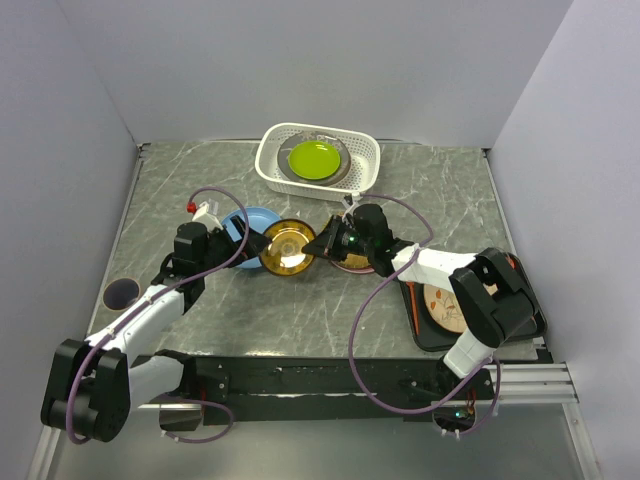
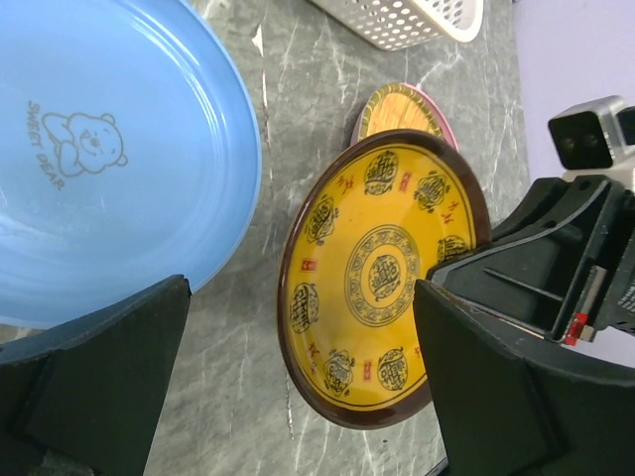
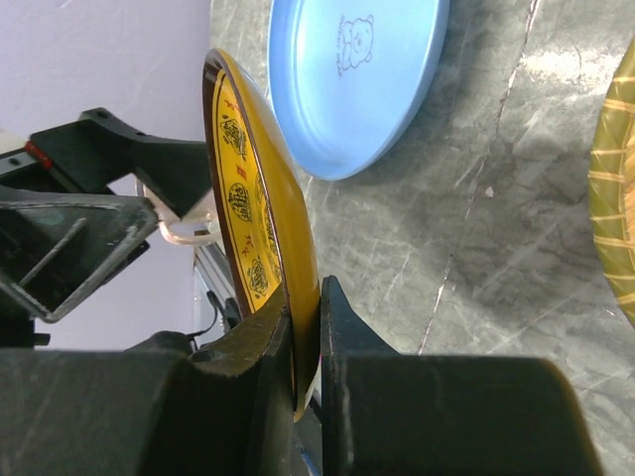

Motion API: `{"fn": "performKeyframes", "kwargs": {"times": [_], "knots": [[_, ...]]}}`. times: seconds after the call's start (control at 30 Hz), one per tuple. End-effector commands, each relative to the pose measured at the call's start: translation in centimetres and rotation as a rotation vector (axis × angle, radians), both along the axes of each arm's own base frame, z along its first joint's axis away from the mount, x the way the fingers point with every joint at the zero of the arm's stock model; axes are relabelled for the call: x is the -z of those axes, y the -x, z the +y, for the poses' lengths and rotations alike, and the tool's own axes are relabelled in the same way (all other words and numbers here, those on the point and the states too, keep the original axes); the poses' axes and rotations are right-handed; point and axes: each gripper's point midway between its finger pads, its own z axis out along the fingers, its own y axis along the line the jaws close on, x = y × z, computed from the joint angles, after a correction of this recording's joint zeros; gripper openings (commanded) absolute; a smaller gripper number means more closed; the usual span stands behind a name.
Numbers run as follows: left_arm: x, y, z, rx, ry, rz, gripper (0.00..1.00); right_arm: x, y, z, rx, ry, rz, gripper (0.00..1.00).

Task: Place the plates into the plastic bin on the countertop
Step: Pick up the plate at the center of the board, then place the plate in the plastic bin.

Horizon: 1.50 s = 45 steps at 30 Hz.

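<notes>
A yellow plate (image 1: pixel 288 248) with a brown rim stands tilted on edge above the countertop (image 1: pixel 300 310). My right gripper (image 1: pixel 323 243) is shut on its right rim; in the right wrist view the fingers (image 3: pixel 308 337) pinch the yellow plate (image 3: pixel 253 198). My left gripper (image 1: pixel 252 243) is open on the plate's left side, its fingers (image 2: pixel 298 377) apart and off the yellow plate (image 2: pixel 382 273). A blue plate (image 1: pixel 250 226) lies flat behind it. The plastic bin (image 1: pixel 368 165) at the back holds a lime green plate (image 1: pixel 314 158) on a grey one.
A woven straw plate on a pink one (image 1: pixel 352 263) lies under my right arm, the same straw plate (image 3: pixel 615 198) at the right wrist view's edge. A black tray (image 1: pixel 525 300) at the right holds a beige plate (image 1: pixel 443 305). Walls enclose three sides.
</notes>
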Motion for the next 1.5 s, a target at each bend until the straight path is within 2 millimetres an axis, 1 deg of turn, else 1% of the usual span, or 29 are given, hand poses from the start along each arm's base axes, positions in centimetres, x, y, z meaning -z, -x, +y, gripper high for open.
{"fn": "performKeyframes", "kwargs": {"times": [0.0,0.07,0.13,0.17,0.33,0.53,0.67,0.7,0.77,0.8,0.87,0.9,0.93,0.97,1.03,1.27,1.33,1.47], "knots": [[-2.1,-0.4,0.2,-0.012,-0.012,-0.055,0.99,-1.7,-0.1,0.3,-0.006,-0.02,-0.064,0.0],[-2.3,-0.4,0.4,-0.024,-0.018,-0.06,0.99,-1.6,-0.2,0.3,-0.007,-0.015,-0.061,0.0],[-2.4,-0.3,0.6,-0.026,-0.031,-0.059,0.99,-1.9,-0.6,0.3,-0.006,-0.01,-0.074,0.0],[-2.4,-0.4,0.8,-0.031,-0.042,-0.06,0.99,-1.7,-0.7,0.3,-0.005,-0.004,-0.068,0.0],[-2.4,-0.3,1.2,-0.051,-0.059,-0.058,0.99,-2.4,-1.7,0.0,0.008,-0.003,-0.081,0.0],[-2.2,-0.3,1.1,-0.047,-0.05,-0.054,0.99,-2.7,-3.1,-0.6,0.026,-0.003,-0.087,0.0],[-2.1,-0.2,1.1,-0.042,-0.053,-0.054,0.99,-3.1,-4.6,-1.5,0.051,-0.011,-0.088,0.0],[-2.1,-0.2,1.1,-0.042,-0.053,-0.054,0.99,-3.5,-5.3,-1.8,0.064,-0.017,-0.095,0.0],[-2.0,-0.1,1.1,-0.041,-0.056,-0.054,0.99,-3.7,-6.1,-2.1,0.075,-0.017,-0.095,0.0],[-1.9,0.0,1.1,-0.04,-0.058,-0.052,0.99,-4.2,-6.9,-2.5,0.086,-0.023,-0.102,0.0],[-1.7,0.1,1.2,-0.04,-0.06,-0.05,0.99,-4.3,-7.6,-2.7,0.093,-0.017,-0.101,0.0],[-1.7,0.1,1.2,-0.042,-0.061,-0.052,0.99,-4.9,-8.4,-3.1,0.103,-0.022,-0.114,0.0],[-1.6,0.1,1.2,-0.042,-0.061,-0.05,0.99,-4.8,-8.7,-3.2,0.105,-0.02,-0.11,0.0],[-1.3,0.2,1.3,-0.046,-0.062,-0.047,0.99,-5.3,-9.1,-3.3,0.109,-0.028,-0.119,0.0],[-1.1,0.2,1.3,-0.051,-0.057,-0.047,0.99,-5.3,-9.8,-3.6,0.116,-0.03,-0.115,0.0],[0.2,0.5,1.1,-0.04,-0.054,-0.016,0.99,-6.1,-12.1,-4.6,0.141,-0.053,-0.123,0.0],[0.2,0.6,1.3,-0.043,-0.058,-0.016,0.99,-5.9,-12.7,-4.8,0.145,-0.058,-0.118,0.0],[0.5,0.8,1.8,-0.064,-0.08,-0.015,0.99,-6.3,-14.3,-5.9,0.169,-0.094,-0.118,0.0]]}}
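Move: From the right hand, which already pinches the yellow plate by its right edge, the middle of the plastic bin is about 25 cm ahead, 2 cm to the right and some 8 cm lower. The blue plate lies roughly 15 cm to the left of this hand and 4 cm ahead, the straw plate about 11 cm to the right and 3 cm ahead, both around 11 cm below. From the left hand, the bin is some 22 cm ahead and 16 cm to the right. Keep the right gripper pinched on the yellow plate's edge and, after a slight dip, carry the plate forward about 12 cm and 5 cm or so to the right, rising a little, away from the open left gripper and towards the near side of the plastic bin. Let the wrist swing some 10 degrees clockwise on the way. ##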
